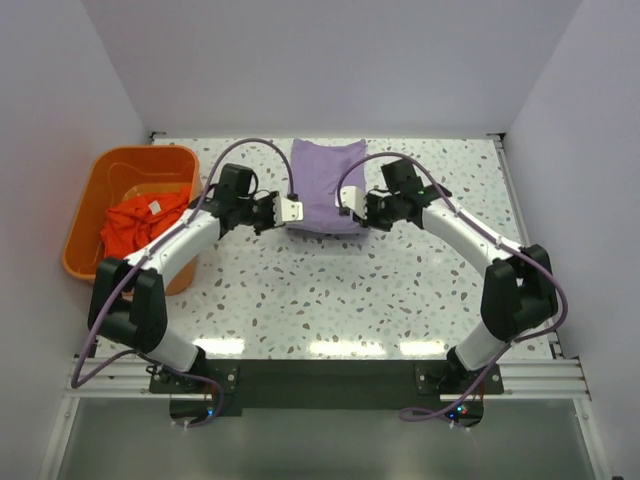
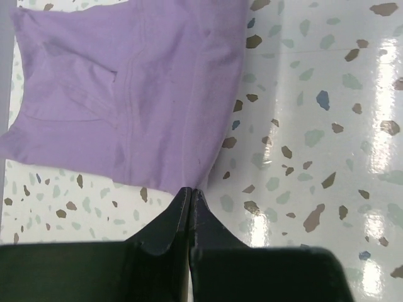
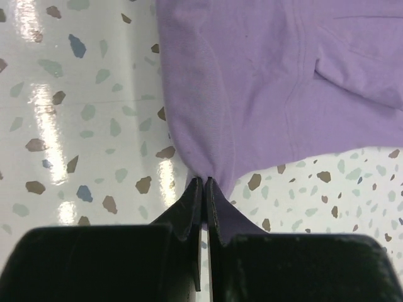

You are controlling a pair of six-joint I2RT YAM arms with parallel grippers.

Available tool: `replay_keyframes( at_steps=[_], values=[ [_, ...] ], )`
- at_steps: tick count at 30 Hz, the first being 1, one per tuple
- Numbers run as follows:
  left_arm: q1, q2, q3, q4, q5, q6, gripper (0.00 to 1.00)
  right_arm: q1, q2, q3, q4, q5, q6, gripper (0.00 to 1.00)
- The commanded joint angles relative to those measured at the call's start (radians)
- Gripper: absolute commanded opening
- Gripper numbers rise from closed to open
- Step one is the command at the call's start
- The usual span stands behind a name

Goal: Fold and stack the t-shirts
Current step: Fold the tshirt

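Note:
The lavender t-shirt [image 1: 325, 180] lies folded into a rectangle at the back middle of the table. My left gripper [image 1: 288, 212] sits at its near left corner. In the left wrist view that gripper [image 2: 191, 190] is shut, its tips pinching the corner of the lavender cloth [image 2: 126, 94]. My right gripper [image 1: 348, 205] is at the near right corner. Seen from the right wrist, it [image 3: 205, 180] is shut on a gathered point of the lavender t-shirt [image 3: 264, 75]. The orange-red t-shirt [image 1: 140, 222] lies crumpled in the basket, its white label up.
The orange plastic basket [image 1: 85, 215] stands at the table's left edge, close to my left arm. White walls enclose the speckled table [image 1: 320, 290] on three sides. Both arms arch inward from their bases at the near edge.

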Motion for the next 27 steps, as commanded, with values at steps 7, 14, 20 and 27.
replay_keyframes(
  at_steps=[7,14,20,27],
  values=[
    [-0.065,-0.209,-0.105,-0.248,0.054,0.107,0.00,0.045,-0.203,-0.072,-0.216,-0.045,-0.021,0.00],
    [-0.161,-0.409,-0.150,-0.529,0.136,0.064,0.00,0.155,-0.488,-0.218,-0.409,-0.081,0.042,0.00],
    [-0.175,-0.447,0.025,-0.732,0.220,-0.022,0.00,0.169,-0.575,-0.110,-0.546,-0.112,0.128,0.00],
    [-0.157,-0.230,0.255,-0.687,0.145,0.004,0.00,0.027,-0.371,-0.016,-0.535,-0.144,-0.004,0.00]
  ],
)
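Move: The two closed grippers, about 13 cm above the table, hold the ends of the t-shirt's near edge. The bare table they draw it over has its middle about 18 cm straight back and 13 cm below each hand. The lying part of the t-shirt has its middle roughly 12 cm ahead and 13 cm down, 9 cm right of the left hand and 9 cm left of the right. The orange bin is about 35 cm left of the left hand, level with it fore and aft, 8 cm below. Still pinching the near edge of the t-shirt at both ends, the two hands sweep it back together towards the robot, almost 20 cm and quick in the middle, then swing about 3 cm forward again. They climb mostly late on, the left some 10 cm and the right about 7, while the left wrist turns around 15 degrees clockwise and the right slightly counter-clockwise. ##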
